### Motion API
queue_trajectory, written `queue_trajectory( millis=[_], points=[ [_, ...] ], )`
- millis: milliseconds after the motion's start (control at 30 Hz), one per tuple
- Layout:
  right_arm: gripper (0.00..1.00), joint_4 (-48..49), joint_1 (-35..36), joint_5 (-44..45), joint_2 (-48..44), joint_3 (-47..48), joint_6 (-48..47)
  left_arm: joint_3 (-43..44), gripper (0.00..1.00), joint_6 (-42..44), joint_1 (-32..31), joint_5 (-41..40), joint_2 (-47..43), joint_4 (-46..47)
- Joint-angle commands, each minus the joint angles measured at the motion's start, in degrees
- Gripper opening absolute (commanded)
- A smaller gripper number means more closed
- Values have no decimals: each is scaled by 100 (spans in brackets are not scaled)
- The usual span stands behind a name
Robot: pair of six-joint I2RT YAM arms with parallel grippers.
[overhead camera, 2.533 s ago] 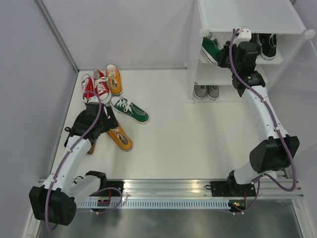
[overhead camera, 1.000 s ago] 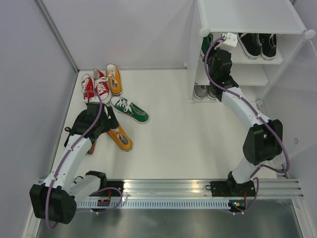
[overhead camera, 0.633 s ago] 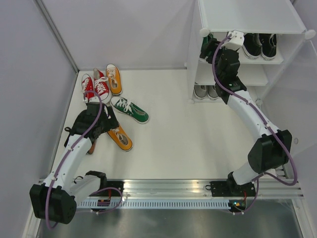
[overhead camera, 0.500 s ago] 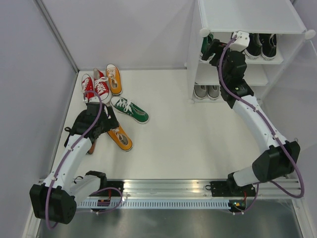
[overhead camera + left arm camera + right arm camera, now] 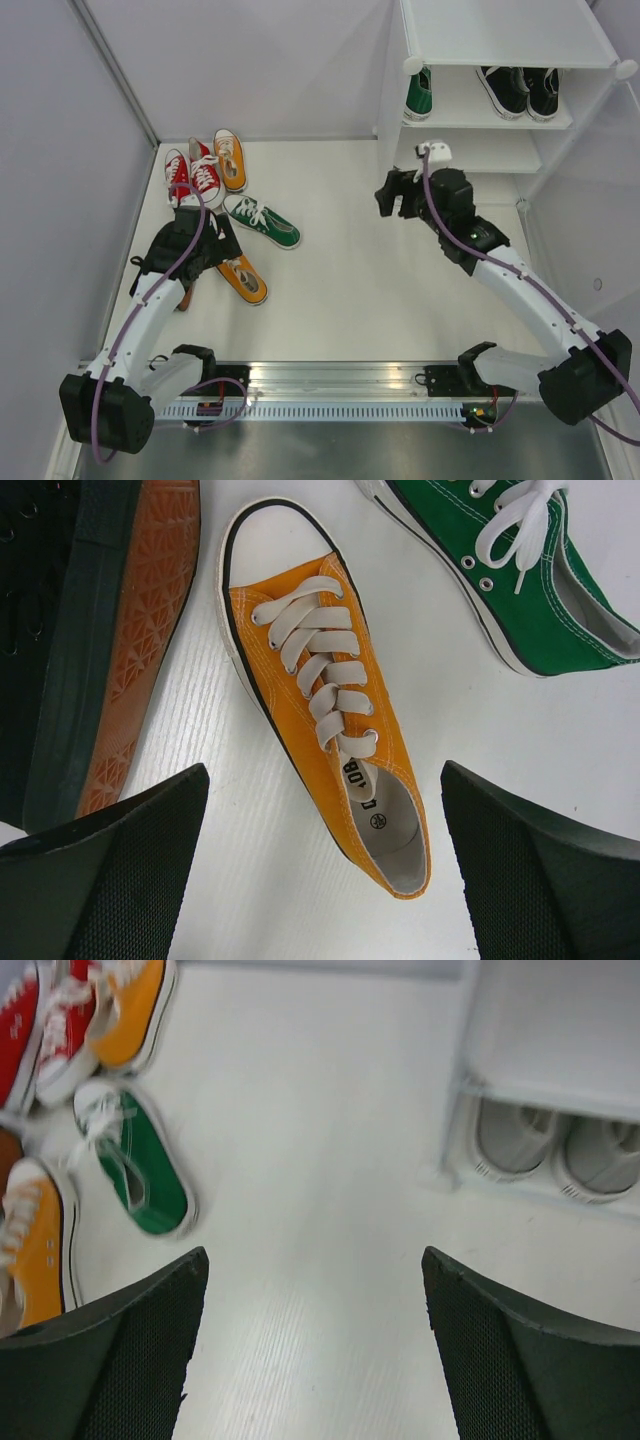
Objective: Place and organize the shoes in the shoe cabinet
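Observation:
My left gripper (image 5: 218, 252) hangs open over an orange shoe (image 5: 243, 278); in the left wrist view that orange shoe (image 5: 325, 710) lies flat with its heel between the open fingers (image 5: 120, 870). A green shoe (image 5: 262, 221) lies beside it, and two red shoes (image 5: 192, 173) and another orange shoe (image 5: 230, 158) sit further back. My right gripper (image 5: 390, 197) is open and holds nothing, above the floor in front of the shoe cabinet (image 5: 500, 30). A green shoe (image 5: 418, 93) and two black shoes (image 5: 520, 88) stand on an upper shelf. Grey shoes (image 5: 550, 1145) sit on the bottom tier.
A black shoe (image 5: 100, 630) lies on its side with its brown sole showing, just left of the orange shoe and under my left arm. Grey walls close in the floor on the left and at the back. The cabinet's corner post (image 5: 455, 1110) stands near my right gripper.
My right gripper opened and left the green shoe on the upper shelf, then drew back out of the cabinet and down to the left over the floor. The left arm stayed still.

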Motion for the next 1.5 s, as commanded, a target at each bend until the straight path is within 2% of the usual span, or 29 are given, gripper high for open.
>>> queue_trajectory(
  millis=[0, 133, 267, 600, 700, 900, 967, 1233, 1367, 1467],
  points=[
    [91, -174, 482, -227, 104, -470, -147, -2, 100, 155, 31, 78, -101, 100],
    [90, 64, 1088, -174, 455, -569, -331, -11, 100, 155, 31, -1, -109, 108],
    [89, 318, 1449, -367, 1262, -271, -560, -11, 100, 146, 31, -89, -92, 108],
    [81, 530, 2160, -640, 3610, 1653, -1245, -38, 100, 84, 31, -230, -241, 100],
    [75, 486, 2354, -780, 4164, 2189, -1447, -38, 100, 76, 31, -221, -250, 100],
    [52, 416, 2548, -1097, 5017, 2981, -1781, -29, 100, 84, 31, -150, -267, 108],
    [51, 337, 2565, -1124, 5376, 3191, -1834, -29, 100, 76, 31, -150, -276, 108],
    [52, 134, 2574, -570, 6011, 3676, -2071, -38, 100, 84, 31, -142, -276, 108],
    [53, 47, 2609, -798, 5739, 3606, -2054, -29, 100, 84, 31, -124, -302, 100],
    [54, 20, 2723, -615, 5379, 3570, -2168, -29, 100, 76, 31, -141, -320, 108]
  ],
)
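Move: Some 33 cm to the right hand's left, about 6 cm farther out and 25 cm below, lies the green shoe on the table. From that shoe, the loose orange shoe is about 13 cm nearer the base and 8 cm farther left, while the upper orange shoe is about 20 cm farther out and 10 cm farther left. The idle left hand has the green shoe about 10 cm ahead, 11 cm to its right and 11 cm below. Sweeping left across the table from in front of the cabinet, the right hand travels about 30 cm and sinks some 22 cm towards the heel end of the green shoe, first drawing back about 5 cm, then coming forward again. Meanwhile the wrist turns about 40 degrees counter-clockwise and its left side dips; the fingers narrow from wide to about half open. It stops low, close by the heel; contact can't be made out. ##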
